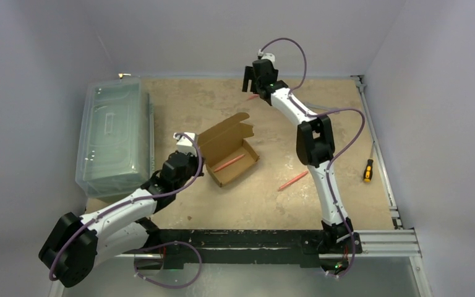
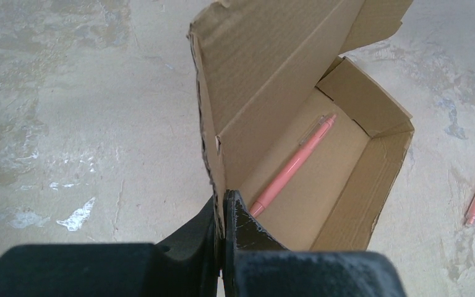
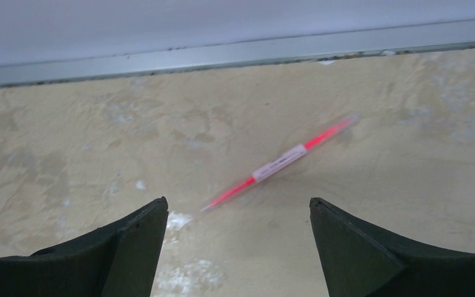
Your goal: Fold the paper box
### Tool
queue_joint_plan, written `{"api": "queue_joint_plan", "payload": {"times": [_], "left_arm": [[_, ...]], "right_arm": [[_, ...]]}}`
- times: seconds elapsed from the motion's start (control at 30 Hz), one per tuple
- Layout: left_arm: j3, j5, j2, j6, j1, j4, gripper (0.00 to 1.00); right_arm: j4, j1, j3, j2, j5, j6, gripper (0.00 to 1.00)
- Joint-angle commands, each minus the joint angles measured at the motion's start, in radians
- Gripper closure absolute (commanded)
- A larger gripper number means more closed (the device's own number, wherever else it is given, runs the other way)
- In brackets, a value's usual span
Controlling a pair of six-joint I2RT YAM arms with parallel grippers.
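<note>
The paper box (image 1: 243,148), brown corrugated cardboard, stands in the middle of the table as an open tray with its lid flap (image 1: 222,131) raised at the far-left side. A pink pen (image 1: 229,163) lies inside it. My left gripper (image 1: 190,153) is shut on the left edge of the box's raised lid; in the left wrist view the fingers (image 2: 224,207) pinch that edge, with the box (image 2: 346,185) and its pen (image 2: 294,164) beyond. My right gripper (image 1: 250,80) hovers open near the table's back edge, away from the box, its jaws (image 3: 238,207) wide apart and empty just short of a red pen (image 3: 278,164).
A large clear plastic bin (image 1: 112,136) lies along the left edge. Another pink pen (image 1: 293,180) rests on the table right of the box. A yellow-handled screwdriver (image 1: 367,170) lies by the right rail. The back wall (image 3: 222,25) is close behind the red pen.
</note>
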Motion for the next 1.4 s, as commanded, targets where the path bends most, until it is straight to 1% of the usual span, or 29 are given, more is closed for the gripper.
{"api": "queue_joint_plan", "payload": {"times": [0.0, 0.1, 0.27, 0.37, 0.57, 0.8, 0.93, 1.1, 1.37], "left_arm": [[0.004, -0.016, -0.039, 0.0, 0.007, 0.008, 1.0], [0.0, -0.022, -0.048, 0.001, 0.006, 0.004, 1.0], [-0.005, -0.026, -0.052, 0.0, 0.007, -0.001, 1.0], [-0.011, -0.029, -0.057, -0.004, 0.006, 0.0, 1.0], [-0.016, -0.027, -0.057, -0.008, 0.007, 0.002, 1.0], [-0.017, -0.025, -0.063, -0.008, 0.007, 0.001, 1.0], [-0.015, -0.023, -0.067, -0.011, 0.007, -0.002, 1.0], [-0.01, -0.022, -0.079, -0.014, 0.007, -0.01, 1.0], [-0.008, -0.023, -0.093, -0.018, 0.007, -0.015, 1.0]], "right_arm": [[0.053, -0.016, 0.007, -0.006, 0.117, 0.033, 0.14], [0.064, -0.016, 0.041, 0.029, 0.148, 0.031, 0.17], [0.067, -0.016, 0.109, 0.092, 0.17, 0.043, 0.25], [0.07, -0.016, 0.135, 0.119, 0.18, 0.052, 0.27], [0.083, -0.018, 0.122, 0.152, 0.196, 0.057, 0.29], [0.09, -0.02, 0.123, 0.169, 0.182, 0.053, 0.37], [0.09, -0.019, 0.127, 0.172, 0.167, 0.046, 0.45], [0.09, -0.019, 0.122, 0.171, 0.148, 0.041, 0.46], [0.061, -0.023, 0.08, 0.149, 0.094, 0.042, 0.57]]}}
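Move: About 5 cm ahead of the open right hand, 3 cm to its right and some 9 cm below lies the far pen. The wrench lies about 19 cm right of that pen and 7 cm nearer the robot; the back rail runs some 8 cm beyond the pen. The left hand already grips the open box, whose tray is centred about 5 cm ahead, 9 cm right and 6 cm below it; the far pen is roughly 40 cm ahead and 18 cm right of it, on the table. Shifting right and a little forward, each by about 3 cm, the right hand lines up over the far pen, then sinks some 6.5 cm to it while turning about 10 degrees clockwise. It then nearly holds its place as the fingers, narrowing throughout, end half closed astride the pen without a visible pinch. The left hand keeps its pinch on the box and barely shifts. ##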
